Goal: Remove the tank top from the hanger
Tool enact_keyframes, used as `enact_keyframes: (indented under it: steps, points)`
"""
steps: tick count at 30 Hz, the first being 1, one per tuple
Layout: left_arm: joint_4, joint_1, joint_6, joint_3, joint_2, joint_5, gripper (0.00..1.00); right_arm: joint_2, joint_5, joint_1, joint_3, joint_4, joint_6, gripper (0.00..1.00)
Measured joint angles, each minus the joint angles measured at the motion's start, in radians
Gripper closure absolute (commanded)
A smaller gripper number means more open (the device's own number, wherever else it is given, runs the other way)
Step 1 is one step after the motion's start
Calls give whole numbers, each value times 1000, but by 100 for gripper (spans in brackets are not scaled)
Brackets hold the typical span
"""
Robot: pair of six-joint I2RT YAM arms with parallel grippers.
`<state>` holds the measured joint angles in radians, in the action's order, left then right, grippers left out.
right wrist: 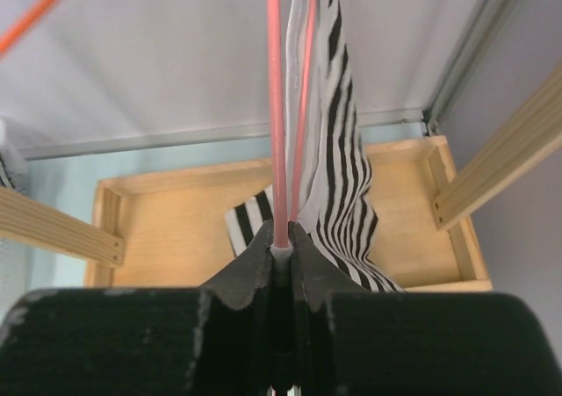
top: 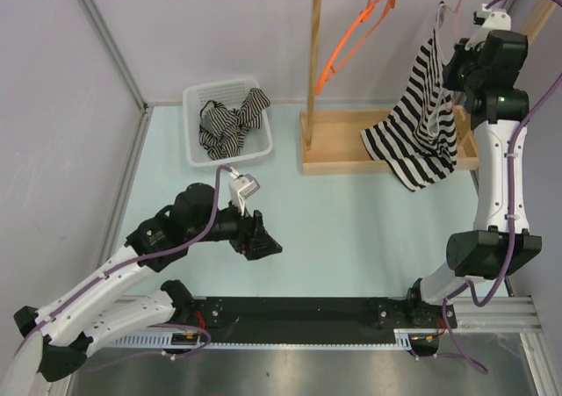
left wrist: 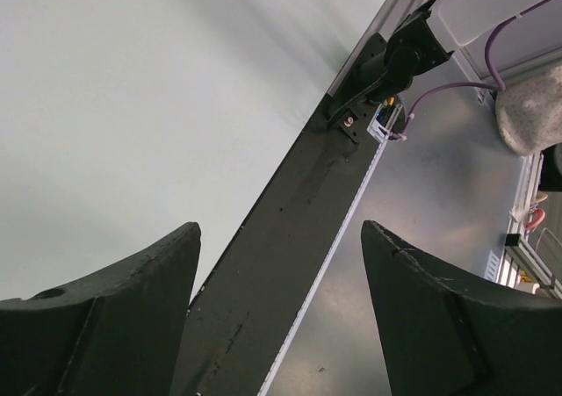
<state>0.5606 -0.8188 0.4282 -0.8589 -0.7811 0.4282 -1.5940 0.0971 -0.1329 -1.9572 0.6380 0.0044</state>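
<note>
A black-and-white striped tank top (top: pixel 421 115) hangs on a pink hanger (top: pixel 446 8) from the wooden rail, its hem resting on the rack's base. My right gripper (top: pixel 455 67) is raised beside the garment. In the right wrist view its jaws (right wrist: pixel 281 248) are shut on the pink hanger (right wrist: pixel 276 106), with the striped tank top (right wrist: pixel 342 176) draped just to the right of them. My left gripper (top: pixel 268 245) hovers well above the table, far from the rack. Its fingers (left wrist: pixel 149 282) stand wide open with nothing between them.
An empty orange hanger (top: pixel 351 36) hangs on the same wooden rack (top: pixel 334 141). A white basket (top: pixel 195 133) with striped clothes (top: pixel 230 119) stands at the back left. The black mounting rail (left wrist: pixel 281 238) runs under the left gripper.
</note>
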Motion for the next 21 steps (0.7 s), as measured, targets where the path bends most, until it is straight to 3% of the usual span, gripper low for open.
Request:
enact_keyframes:
  steps: [10,21]
  points:
    - [-48,0,27,0,-50,-3,22,94,-201,147,-24,41,66,100]
    - [-107,0,51,-5,-122,-6,20,533,-291,206,372,52,194,100]
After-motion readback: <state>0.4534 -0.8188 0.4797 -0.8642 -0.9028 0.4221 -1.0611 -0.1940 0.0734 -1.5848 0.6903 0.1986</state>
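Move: The open table in front of the rack, where the right hand is taking the pink hanger, lies about 24 cm back, 10 cm left and 40 cm below it. The hanger's hook sits on the rail about 20 cm above and 2 cm left and ahead; the tank top's middle is 5 cm left, 2 cm back, 14 cm lower; the right post is 15 cm right, level. From the left hand, that table spot is 11 cm ahead, 30 right, 23 below. Keeping its shut grip on the lower end of the pink hanger, the right hand first lifts about 4 cm while shifting 3.5 cm left to free the hook from the rail, then draws back towards the robot to some 15 cm in all, sinking slightly at the end as the fingers tip up and swing clockwise by 5 to 10 degrees. Meanwhile the left hand, empty and wide open, eases about 3 cm forward and right above the table. ##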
